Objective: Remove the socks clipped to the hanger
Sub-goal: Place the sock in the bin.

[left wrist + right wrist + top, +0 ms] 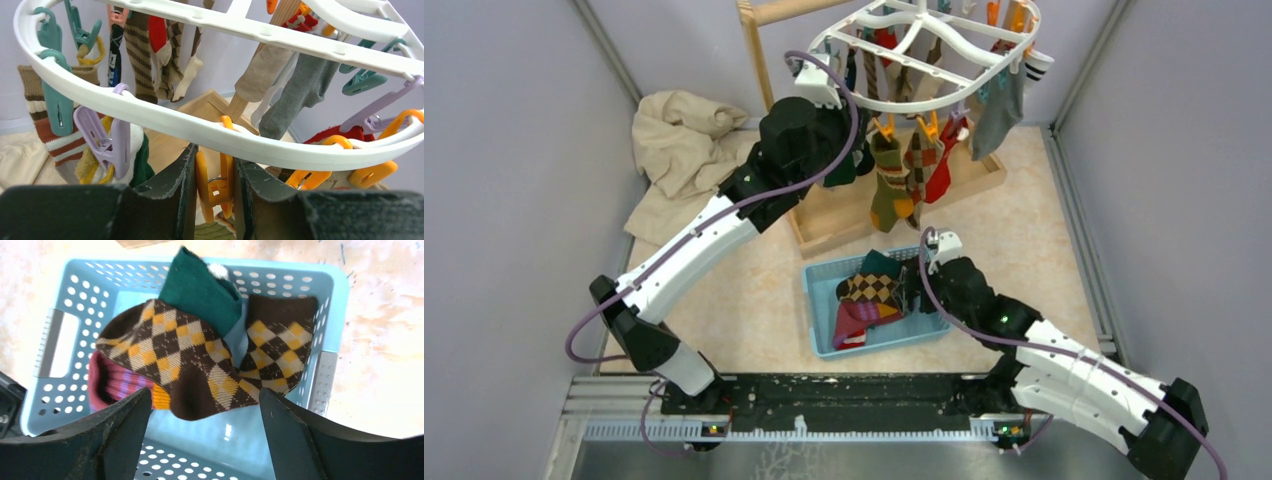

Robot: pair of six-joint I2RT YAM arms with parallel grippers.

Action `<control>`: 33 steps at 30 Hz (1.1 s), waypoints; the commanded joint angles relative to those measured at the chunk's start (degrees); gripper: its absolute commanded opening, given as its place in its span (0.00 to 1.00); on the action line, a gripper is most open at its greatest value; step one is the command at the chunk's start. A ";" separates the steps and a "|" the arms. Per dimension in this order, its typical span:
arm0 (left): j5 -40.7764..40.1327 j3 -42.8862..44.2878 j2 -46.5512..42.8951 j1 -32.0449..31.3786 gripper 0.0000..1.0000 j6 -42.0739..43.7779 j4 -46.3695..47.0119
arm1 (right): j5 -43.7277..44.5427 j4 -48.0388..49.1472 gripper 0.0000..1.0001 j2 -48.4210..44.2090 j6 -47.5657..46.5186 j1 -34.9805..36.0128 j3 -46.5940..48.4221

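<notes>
The white oval hanger (pixel 924 45) hangs at the back with socks on coloured clips: an olive one (pixel 889 185), an argyle one (pixel 921 160), a red one (pixel 944 165) and a grey one (pixel 999 115). In the left wrist view my left gripper (pixel 214 167) sits just under the hanger rim (pixel 200 125), shut on an orange clip (pixel 216 185); an olive sock top shows below the clip. My right gripper (pixel 204 395) hovers open over the blue basket (pixel 330 300). Nothing is between its fingers. A brown argyle sock (pixel 170 350) lies below in the basket.
The basket (pixel 819 300) also holds a green sock (pixel 200 290) and a maroon striped sock (pixel 115 382). A light wooden stand (pixel 844 215) carries the hanger, its base behind the basket. A beige cloth (pixel 679 150) is heaped at the back left. Grey walls close both sides.
</notes>
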 commanded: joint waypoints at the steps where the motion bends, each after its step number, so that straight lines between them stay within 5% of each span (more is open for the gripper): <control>1: 2.34 5.14 3.38 -1.54 0.24 0.93 -0.55 | 3.21 -3.28 0.80 -3.93 0.81 0.23 7.00; 16: 9.17 16.39 14.53 -4.99 0.27 4.63 -4.97 | 2.60 -2.39 0.80 -3.68 -0.09 0.31 11.85; 29: 11.42 13.87 9.89 -5.10 0.63 5.76 -5.50 | 5.46 5.27 0.80 5.34 -4.62 0.26 18.00; 33: 13.66 12.41 7.64 -5.10 0.68 6.18 -5.87 | 7.98 7.10 0.81 8.86 -6.97 0.18 20.95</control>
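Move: The left hand already holds the orange clip on the hanger's front rim; a lilac clip sits about 7 cm to its left and 2 ahead, and the olive sock hangs some 5 cm to its right and 12 lower. The open right hand is over the bin: the dark green hanging sock is about 15 cm ahead, 15 left and 18 higher, while the argyle sock lies in the bin 6 cm left, level fore and aft, 8 below. Left hand drags its orange clip 10 cm right, then releases; empty right hand rises 10 cm from the bin. ##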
